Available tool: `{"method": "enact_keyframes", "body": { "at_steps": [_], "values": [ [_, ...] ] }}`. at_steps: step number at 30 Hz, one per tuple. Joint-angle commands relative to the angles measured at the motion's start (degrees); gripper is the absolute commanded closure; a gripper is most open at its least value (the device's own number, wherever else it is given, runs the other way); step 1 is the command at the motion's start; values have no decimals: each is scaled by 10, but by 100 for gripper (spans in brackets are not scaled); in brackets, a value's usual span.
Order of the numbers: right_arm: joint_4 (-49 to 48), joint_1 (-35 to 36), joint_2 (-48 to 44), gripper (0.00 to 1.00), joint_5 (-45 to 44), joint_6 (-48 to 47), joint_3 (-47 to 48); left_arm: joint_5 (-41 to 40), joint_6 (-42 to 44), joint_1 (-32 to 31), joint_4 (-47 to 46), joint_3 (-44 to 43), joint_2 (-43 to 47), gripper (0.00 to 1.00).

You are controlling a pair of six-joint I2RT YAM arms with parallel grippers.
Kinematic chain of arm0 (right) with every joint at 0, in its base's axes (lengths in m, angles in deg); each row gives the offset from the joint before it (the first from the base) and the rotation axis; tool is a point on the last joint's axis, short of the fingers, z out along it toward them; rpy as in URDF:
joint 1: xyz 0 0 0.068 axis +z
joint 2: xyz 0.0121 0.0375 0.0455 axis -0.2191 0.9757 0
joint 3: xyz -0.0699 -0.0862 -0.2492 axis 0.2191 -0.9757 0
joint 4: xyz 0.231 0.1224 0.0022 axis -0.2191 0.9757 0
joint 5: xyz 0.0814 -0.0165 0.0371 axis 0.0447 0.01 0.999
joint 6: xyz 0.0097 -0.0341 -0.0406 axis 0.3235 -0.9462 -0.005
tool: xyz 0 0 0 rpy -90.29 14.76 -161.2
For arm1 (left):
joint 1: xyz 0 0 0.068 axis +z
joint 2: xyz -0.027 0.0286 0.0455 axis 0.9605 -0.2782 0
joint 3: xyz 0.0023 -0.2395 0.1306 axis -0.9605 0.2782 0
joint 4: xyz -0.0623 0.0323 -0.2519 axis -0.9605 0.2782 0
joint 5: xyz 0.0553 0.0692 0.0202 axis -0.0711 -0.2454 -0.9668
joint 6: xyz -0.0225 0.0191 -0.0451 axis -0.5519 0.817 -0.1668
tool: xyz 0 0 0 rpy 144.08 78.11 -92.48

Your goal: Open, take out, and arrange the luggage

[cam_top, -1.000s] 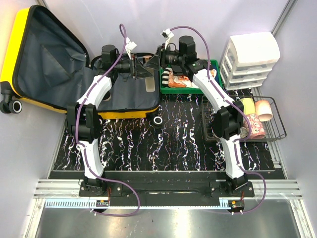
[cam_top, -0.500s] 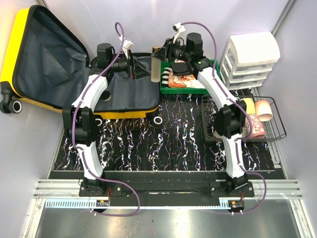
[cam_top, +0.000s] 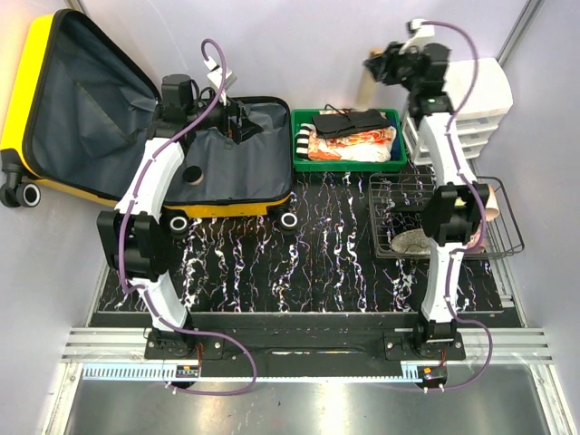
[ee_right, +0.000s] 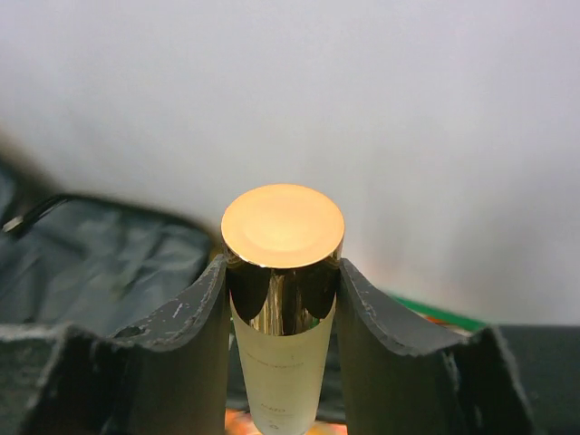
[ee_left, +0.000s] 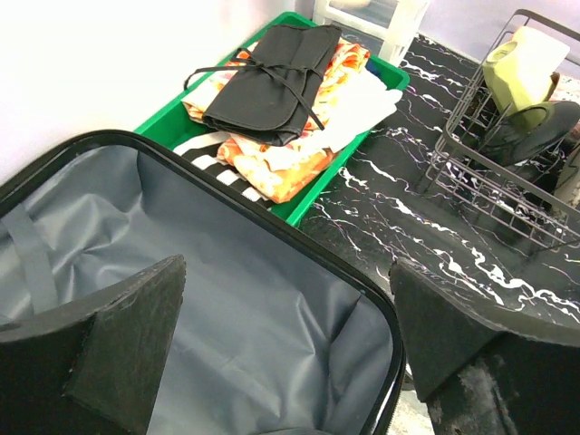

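The luggage (cam_top: pixel 82 100) is a yellow suitcase lying open at the far left. Its lid leans against the wall and its grey-lined base (ee_left: pixel 245 308) rests flat on the table. My left gripper (cam_top: pixel 243 122) hovers over the base's right end; in the left wrist view that gripper (ee_left: pixel 285 267) is open and holds nothing. My right gripper (cam_top: pixel 376 65) is raised at the back, beside the white drawers, and is shut on a pale bottle (cam_top: pixel 367 88). In the right wrist view the bottle's gold cap (ee_right: pixel 283 227) stands upright between the fingers (ee_right: pixel 186 326).
A green tray (cam_top: pixel 297 163) of folded clothes with a black pouch (ee_left: pixel 272 82) on top sits right of the suitcase. A wire basket (cam_top: pixel 507 240) with several items stands at the right. White drawers (cam_top: pixel 467 86) stand at the back right. A small dark round thing (cam_top: pixel 192 175) lies in the suitcase base.
My right gripper has carried the bottle from over the suitcase's right edge up and right to the drawers. My left gripper has opened wide and drawn back to the left.
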Motion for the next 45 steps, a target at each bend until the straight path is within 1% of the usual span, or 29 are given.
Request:
{"method": "enact_keyframes", "body": {
  "at_steps": [1,2,3,6,12,18,25,31,38,45],
  "values": [
    [-95,-80,-69,100,-75,-31,95,-19,20,0,0,5,28,1],
    [-96,-101,-59,100,-83,-45,105,-15,19,0,1,2,28,1],
    [-99,-110,-55,100,-104,-52,115,-14,19,-1,1,2,27,1],
    [-118,-142,-36,100,-128,-62,146,-12,12,0,5,-9,19,1],
    [-154,-185,-2,100,-172,-72,189,-19,6,0,26,-38,4,1],
    [-172,-227,25,100,-174,-51,197,-27,3,-1,32,-36,4,1],
    [-186,-239,55,100,-184,-51,195,-22,-2,-1,36,-31,-1,1],
    [-188,-239,100,100,-190,-55,236,-29,1,-1,50,-42,-14,1],
    [-195,-240,124,100,-202,-56,256,-47,32,0,81,-45,-32,1],
    [-213,-239,137,100,-207,-51,269,-45,31,1,85,-48,-43,1]
  ]
}}
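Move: The right hand already holds the gold-capped bottle upright by its cap. The top of the white drawer unit lies about 32 cm to its right, 3 cm farther out and some 13 cm below. The green tray of clothes is roughly 5 cm left, 5 cm back and 32 cm below; the dish rack some 22 cm right, 28 cm back and 30 cm below. From the empty left hand, the drawer top is about 62 cm right, 15 cm ahead and 10 cm below. Still pinching the gold cap, the right hand swings the bottle quickly to the right by some 35 cm, arching up about 16 cm, then easing forward a little and sinking some 11 cm over the drawer unit. It turns clockwise about 45 degrees and its fingers tip upward. The open left hand hovers over the open suitcase, then late on sinks about 5 cm, tipping down. ##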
